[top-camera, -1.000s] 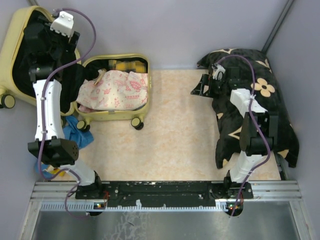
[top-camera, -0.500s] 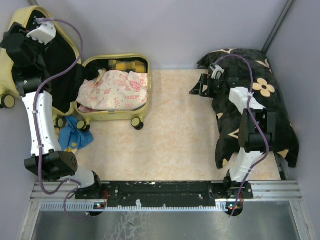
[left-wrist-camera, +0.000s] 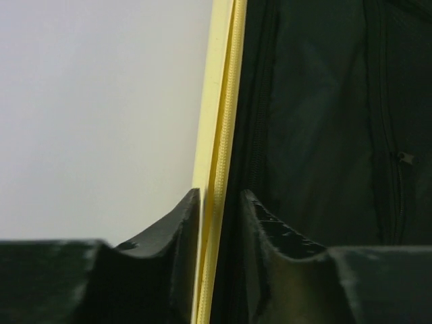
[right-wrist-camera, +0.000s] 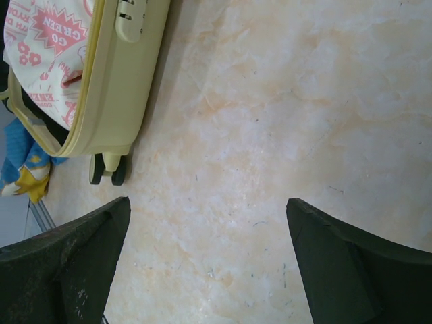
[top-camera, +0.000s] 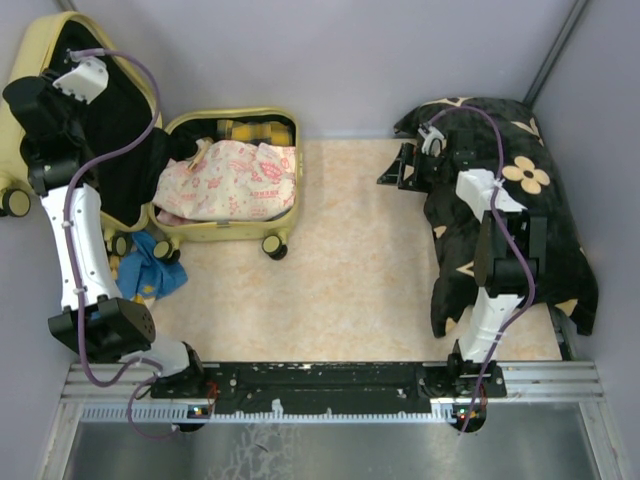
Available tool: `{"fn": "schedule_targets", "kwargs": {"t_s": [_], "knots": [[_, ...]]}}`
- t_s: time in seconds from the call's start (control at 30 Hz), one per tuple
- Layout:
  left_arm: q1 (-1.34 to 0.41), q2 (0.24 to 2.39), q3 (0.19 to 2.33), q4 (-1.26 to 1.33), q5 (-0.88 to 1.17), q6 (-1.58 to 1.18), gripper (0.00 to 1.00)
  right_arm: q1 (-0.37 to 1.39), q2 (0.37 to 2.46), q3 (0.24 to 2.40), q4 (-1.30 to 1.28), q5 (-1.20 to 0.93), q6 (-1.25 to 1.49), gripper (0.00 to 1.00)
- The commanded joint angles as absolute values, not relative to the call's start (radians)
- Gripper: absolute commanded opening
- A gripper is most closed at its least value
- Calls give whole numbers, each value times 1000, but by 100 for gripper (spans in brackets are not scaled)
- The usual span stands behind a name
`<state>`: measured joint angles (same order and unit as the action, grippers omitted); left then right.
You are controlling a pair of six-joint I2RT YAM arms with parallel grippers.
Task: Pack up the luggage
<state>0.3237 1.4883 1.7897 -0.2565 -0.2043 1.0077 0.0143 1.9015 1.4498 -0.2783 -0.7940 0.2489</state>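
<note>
The pale yellow luggage [top-camera: 225, 232] lies open at the back left, its black-lined lid [top-camera: 110, 110] leaning up against the wall. A pink-and-white printed cloth [top-camera: 235, 178] fills its base. My left gripper [top-camera: 22, 100] is at the lid's far left edge. In the left wrist view my left gripper [left-wrist-camera: 221, 196] is shut on the lid's yellow zipped rim [left-wrist-camera: 223, 101], one finger on each side. My right gripper [top-camera: 392, 168] hovers open over the bare floor; in the right wrist view it [right-wrist-camera: 208, 201] holds nothing, and the luggage [right-wrist-camera: 128, 74] shows at top left.
A big black cloth with beige flowers [top-camera: 530, 200] lies along the right wall under the right arm. A blue and yellow cloth [top-camera: 150, 272] sits on the floor by the luggage's near wheels. Grey walls close in on the left, back and right.
My left arm swung from over the lid's lining out to its left edge, and its jaws narrowed around the rim. The right arm has hardly moved.
</note>
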Motion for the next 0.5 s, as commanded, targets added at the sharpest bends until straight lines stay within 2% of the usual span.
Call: {"fn": "schedule_targets", "kwargs": {"t_s": [0.0,0.3,0.47], "knots": [[321,1514,1854,-293,-152,971,29,10,1903,1510,-268,-813,262,99],[228,1541,1853,-291,-140,977,1,10,1899,1500,-270,-808,262,99],[130,1571,1863,-293,-125,976,0,11,1891,1485,-262,-806,265,99]]}}
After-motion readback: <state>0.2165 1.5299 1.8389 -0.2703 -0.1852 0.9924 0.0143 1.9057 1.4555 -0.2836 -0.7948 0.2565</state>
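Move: At the left fingertips, practically 0 cm off, the suitcase lid's raised outer rim stands between the half-open fingers. The packed floral bag in the suitcase base lies about 30 cm to the right, 4 cm ahead and some 40 cm below; the blue towel is 14 cm to the right, 15 cm back and 46 cm below. From the right hand the rim is roughly 64 cm left, 5 cm back and 34 cm above. Closing on the lid's zipped rim, the left fingers pinch it nearly shut while the hand eases forward. With the grip on, the left hand then swings the rim rightward towards the suitcase base, faster near the end, for about 4.5 cm right and 3 cm forward in all at steady height, the wrist turning slightly clockwise. ##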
